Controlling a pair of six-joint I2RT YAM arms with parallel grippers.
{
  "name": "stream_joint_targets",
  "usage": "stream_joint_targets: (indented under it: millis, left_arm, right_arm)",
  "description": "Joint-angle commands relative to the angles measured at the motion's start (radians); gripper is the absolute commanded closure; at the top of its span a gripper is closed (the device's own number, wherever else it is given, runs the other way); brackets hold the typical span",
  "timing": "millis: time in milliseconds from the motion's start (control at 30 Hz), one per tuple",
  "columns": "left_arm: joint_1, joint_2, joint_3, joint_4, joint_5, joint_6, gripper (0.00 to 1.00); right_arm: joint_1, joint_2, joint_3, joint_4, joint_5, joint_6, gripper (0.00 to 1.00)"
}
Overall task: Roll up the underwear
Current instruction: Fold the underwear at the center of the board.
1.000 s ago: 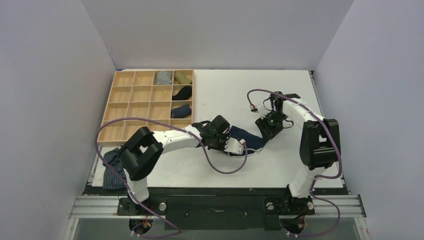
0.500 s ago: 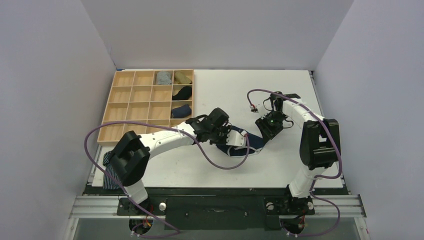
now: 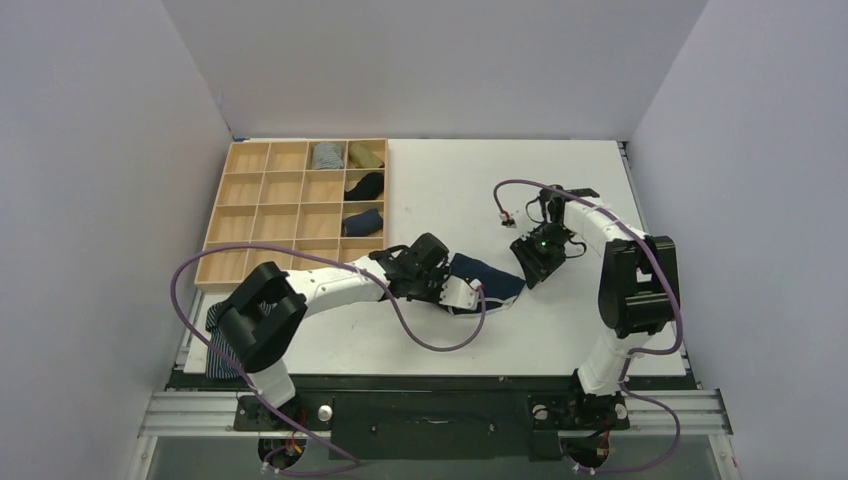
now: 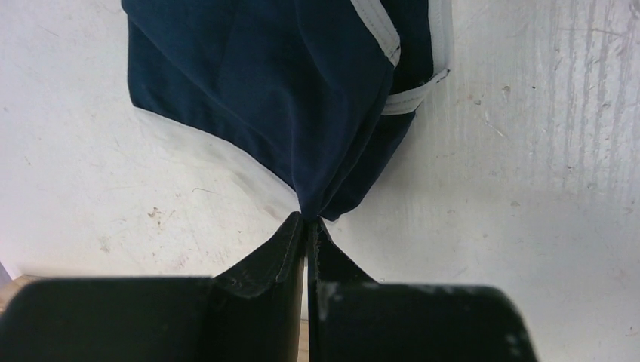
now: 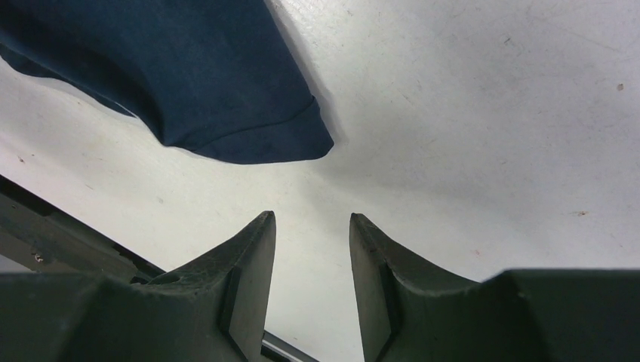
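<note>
The underwear [image 4: 279, 90] is navy fabric with white trim [image 4: 377, 30], lying flattened on the white table near its middle [image 3: 490, 274]. My left gripper [image 4: 309, 220] is shut on a bunched edge of it, with the cloth fanning out beyond the fingertips. From above, the left gripper [image 3: 466, 292] sits at the garment's left end. My right gripper [image 5: 312, 219] is open with only bare table between its fingers. A folded navy corner of the underwear [image 5: 189, 83] lies just beyond and left of its tips. In the top view the right gripper [image 3: 530, 270] stands at the garment's right end.
A wooden compartment tray [image 3: 262, 215] stands at the back left, with rolled items in its two right columns: grey [image 3: 327, 156], olive [image 3: 365, 154], black [image 3: 365, 185] and navy [image 3: 362, 221]. A striped garment [image 3: 225, 340] hangs at the table's left front edge. Purple cables loop off both arms.
The left gripper, still shut on the underwear, pushed right and then drew back left, and the cloth now lies flatter. The right arm has barely moved.
</note>
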Motion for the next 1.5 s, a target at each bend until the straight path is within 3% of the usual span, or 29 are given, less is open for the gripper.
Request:
stream_joint_targets:
  millis: [0,100,267,567,667,700,767,900,1100,1467]
  left_arm:
    - [-0.006,0.012,-0.020,0.062,-0.029,0.021,1.00]
    - [-0.010,0.024,-0.036,0.058,-0.057,0.027,0.95]
    - [-0.011,0.030,-0.048,0.034,-0.064,0.018,0.70]
    - [0.016,-0.003,-0.048,0.042,-0.092,-0.032,0.41]
    - [0.064,-0.058,-0.023,0.033,0.010,-0.092,0.23]
    - [0.095,-0.068,-0.016,0.027,0.070,-0.134,0.10]
    - [0.135,-0.093,0.018,0.026,0.164,-0.213,0.01]
    - [0.162,-0.115,0.025,0.117,0.280,-0.435,0.03]
    - [0.136,-0.095,-0.019,0.319,0.296,-0.733,0.03]
    - [0.003,0.019,-0.069,0.451,-0.005,-0.731,0.03]
  right_arm:
    - [-0.007,0.020,-0.001,-0.009,0.004,-0.006,0.62]
    - [-0.007,0.022,0.001,-0.013,0.002,-0.006,0.62]
    - [-0.007,0.012,0.007,-0.022,-0.005,-0.007,0.63]
    - [0.012,-0.057,0.043,-0.045,-0.061,-0.015,0.62]
    - [0.035,-0.084,0.050,-0.043,-0.079,-0.016,0.62]
    - [0.040,-0.091,0.051,-0.039,-0.091,-0.011,0.62]
    - [0.055,-0.098,0.053,-0.020,-0.102,0.010,0.62]
    - [0.095,-0.099,0.044,0.046,-0.103,0.075,0.63]
    - [0.113,-0.084,0.012,0.167,-0.102,0.173,0.63]
    - [0.106,0.008,-0.046,0.271,-0.108,0.258,0.64]
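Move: Pinched in the left fingers is the left end of the underwear, whose middle lies about 9 cm to the right, 2 cm ahead and 3 cm below. The wooden organizer's middle is some 27 cm left of that hand and 16 cm ahead; the navy roll in it sits about 14 cm left and 16 cm ahead. From the right hand, the underwear's middle is roughly 11 cm left, level fore and aft, 2 cm below. Lowering the underwear's pinched left end about 2.5 cm while easing slightly left, the left hand opens wide and lets go, then rises, first forward, then some 9 cm right over the cloth's middle, wrist twisting about 45 degrees, sinking slightly last. The part-open right hand lifts, crosses left and slightly forward over the right end, then sinks; its contact can't be seen. ##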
